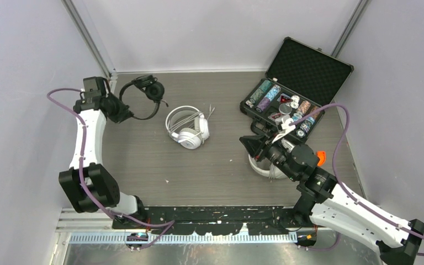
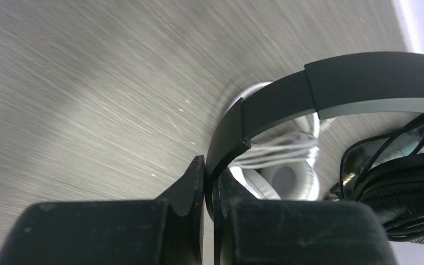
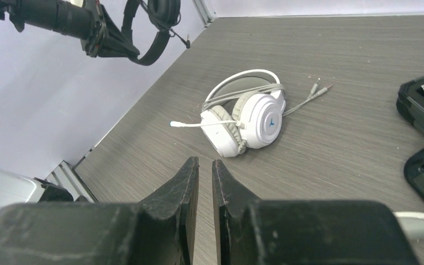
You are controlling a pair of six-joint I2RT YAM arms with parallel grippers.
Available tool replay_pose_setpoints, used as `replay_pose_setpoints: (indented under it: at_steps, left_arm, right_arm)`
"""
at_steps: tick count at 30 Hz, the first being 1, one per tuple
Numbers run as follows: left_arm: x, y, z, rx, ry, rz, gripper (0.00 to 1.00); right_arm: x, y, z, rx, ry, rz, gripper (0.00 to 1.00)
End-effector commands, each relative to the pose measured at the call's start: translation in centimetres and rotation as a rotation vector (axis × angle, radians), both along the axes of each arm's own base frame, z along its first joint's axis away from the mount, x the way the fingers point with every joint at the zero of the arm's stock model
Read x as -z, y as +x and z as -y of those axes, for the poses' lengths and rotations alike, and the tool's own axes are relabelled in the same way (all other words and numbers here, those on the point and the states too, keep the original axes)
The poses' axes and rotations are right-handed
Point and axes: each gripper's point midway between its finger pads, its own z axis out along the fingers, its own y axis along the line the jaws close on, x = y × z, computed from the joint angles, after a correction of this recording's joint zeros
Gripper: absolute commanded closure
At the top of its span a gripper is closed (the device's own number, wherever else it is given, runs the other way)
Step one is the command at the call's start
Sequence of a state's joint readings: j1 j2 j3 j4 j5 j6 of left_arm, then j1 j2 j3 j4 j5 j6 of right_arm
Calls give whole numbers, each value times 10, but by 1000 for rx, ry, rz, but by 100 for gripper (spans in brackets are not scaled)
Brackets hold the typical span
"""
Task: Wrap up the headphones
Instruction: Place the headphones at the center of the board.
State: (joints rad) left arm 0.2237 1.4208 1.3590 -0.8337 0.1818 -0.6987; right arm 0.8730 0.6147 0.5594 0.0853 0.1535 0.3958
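Observation:
My left gripper (image 1: 126,115) (image 2: 210,163) is shut on the headband of the black headset (image 1: 143,94) (image 2: 337,83), which hangs off the table at the back left with its black cable bundled at the cup. A white headset (image 1: 187,130) (image 3: 248,118) lies mid-table, its cable wound round the band and its plugs trailing out. Another white headset (image 1: 262,165) sits partly hidden under my right arm. My right gripper (image 1: 243,141) (image 3: 205,161) hovers above the table with a narrow gap between its fingers and nothing in it.
An open black case of poker chips (image 1: 309,72) (image 3: 419,105) stands at the back right, close behind my right gripper. Walls close in the table on the left, back and right.

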Motion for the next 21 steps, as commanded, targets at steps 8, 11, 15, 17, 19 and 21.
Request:
replay_pose_setpoints:
  at_steps: [8,11,15,17,19,21]
  left_arm:
    - [100,-17,-90,-212,283,-205,100]
    - [123,-22,-95,-221,253,-237,100]
    - [150,-31,-86,-197,212,-302,100]
    - [162,-39,-79,-189,180,-337,100]
    - [173,-46,-73,-188,153,-360,100]
    - [180,-51,-69,-181,138,-383,94]
  right_arm:
    - [-20,-3,33,105,-37,-9,80]
    - [-23,-5,35,100,-51,3,80]
    - [-19,-4,36,106,-62,0,80]
    - [-17,-3,36,106,-62,-6,80]
    - [-14,-3,35,105,-68,-9,79]
    - [-13,-2,34,104,-76,-7,79]
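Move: The left hand holds the black headphones by the headband; the bare patch of board meant for them is almost straight below, some 20 cm down and about 2 cm to the left. The white headphones lie roughly 16 cm to the right of this hand and 4 cm farther out, 19 cm below. From the empty right hand, the patch is about 37 cm to the left, 17 cm ahead and 27 cm below. Lower the left gripper about 17 cm towards the bare board left of the white headphones, swinging it some 8 cm left and easing it 6 cm back on the way. Tip the fingers some 25 degrees farther down and keep the headband pinched. Let the empty right hand drift a few centimetres to its right. ##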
